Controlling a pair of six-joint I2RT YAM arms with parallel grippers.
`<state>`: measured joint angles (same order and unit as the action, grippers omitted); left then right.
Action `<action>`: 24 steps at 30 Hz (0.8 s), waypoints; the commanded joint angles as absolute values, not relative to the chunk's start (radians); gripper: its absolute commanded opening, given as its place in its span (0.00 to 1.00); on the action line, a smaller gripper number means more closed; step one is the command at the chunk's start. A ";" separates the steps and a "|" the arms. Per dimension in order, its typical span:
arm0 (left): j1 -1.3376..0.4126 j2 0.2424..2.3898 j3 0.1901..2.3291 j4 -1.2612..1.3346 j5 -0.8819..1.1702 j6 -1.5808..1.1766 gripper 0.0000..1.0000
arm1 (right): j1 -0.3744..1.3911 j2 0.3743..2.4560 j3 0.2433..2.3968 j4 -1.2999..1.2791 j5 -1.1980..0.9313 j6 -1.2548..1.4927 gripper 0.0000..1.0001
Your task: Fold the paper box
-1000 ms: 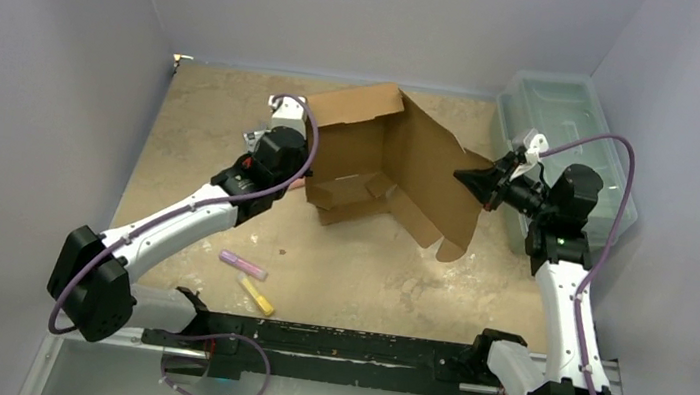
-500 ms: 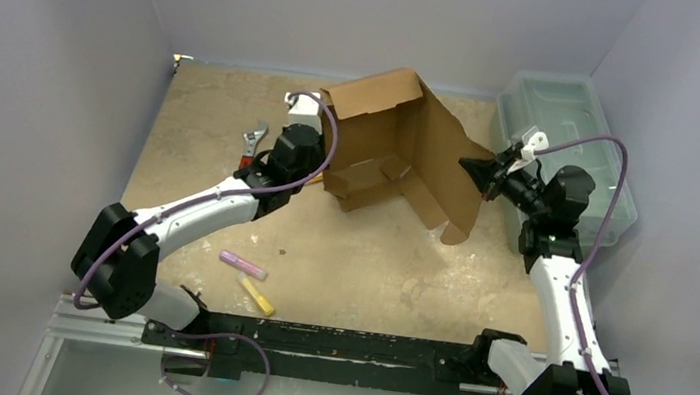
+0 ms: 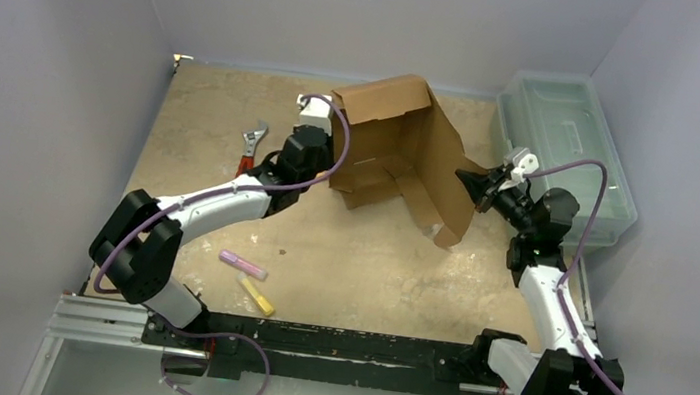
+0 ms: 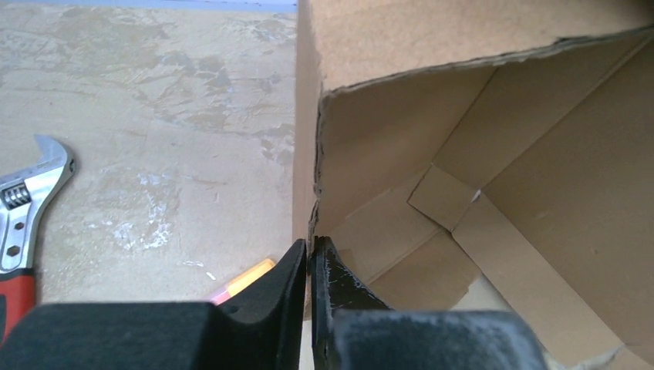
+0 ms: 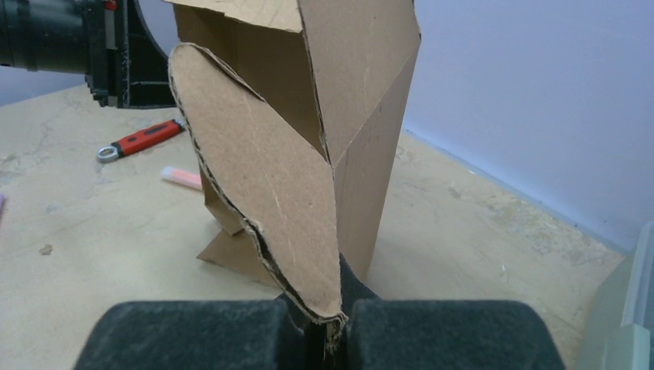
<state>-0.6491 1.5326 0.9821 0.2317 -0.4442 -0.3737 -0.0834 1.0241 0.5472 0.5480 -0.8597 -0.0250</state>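
The paper box [image 3: 402, 149] is brown cardboard, half raised, with its walls and flaps standing up off the table. My left gripper [image 3: 330, 167] is shut on the side edge of its left wall. In the left wrist view the fingertips [image 4: 310, 247] pinch that thin wall edge, and the box's [image 4: 463, 116] inside lies open to the right. My right gripper [image 3: 466, 182] is shut on the rounded flap at the box's right side. The right wrist view shows this flap [image 5: 262, 177] wedged between the gripper's [image 5: 333, 324] pads.
A translucent green bin [image 3: 565, 133] stands at the back right, close to the right arm. A red-handled wrench [image 3: 252, 140] lies left of the left wrist. A pink marker [image 3: 243, 265] and a yellow marker [image 3: 256, 296] lie near the front. Another marker [image 4: 243, 281] lies by the left fingers.
The left arm has swung right and farther back, carrying the box's left wall with it. The box now stands narrower and more upright. The right gripper has dropped slightly, still on its flap.
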 commanded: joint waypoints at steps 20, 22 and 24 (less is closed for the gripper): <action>-0.531 1.503 0.985 0.320 0.078 -0.605 0.40 | -0.084 1.072 0.534 0.573 -0.760 -0.074 0.00; -0.523 1.486 0.973 0.301 0.101 -0.603 0.42 | -0.084 1.075 0.536 0.570 -0.752 -0.074 0.00; -0.512 1.467 0.954 0.294 0.124 -0.602 0.45 | -0.085 1.076 0.537 0.568 -0.742 -0.074 0.00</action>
<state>-0.5335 1.5307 0.9821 0.2699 0.0223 -0.5705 -0.0853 1.0698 0.5320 0.5735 -0.7712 -0.0547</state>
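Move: The left hand has the front edge of the paper box's left wall between its shut fingertips. The box's middle is about 14 cm to its right, 4 cm ahead and 3 cm lower, and the top flap some 9 cm right, 7 cm ahead and 7 cm up. The orange marker lies about 17 cm below, 2 cm ahead and 2 cm left; the wrench is 12 cm left and 7 cm ahead. From the right hand, the box's middle is roughly 11 cm ahead, 15 cm left and 9 cm down. The left hand lets go of the left wall's front edge, opening its fingers to not quite half while it shifts about 3.5 cm right, close in against the box, rolling some 20 degrees so its left side drops and turning about 15 degrees clockwise. The right hand keeps its pinch on the right wall's flap and eases it a couple of centimetres forward, right and down. ##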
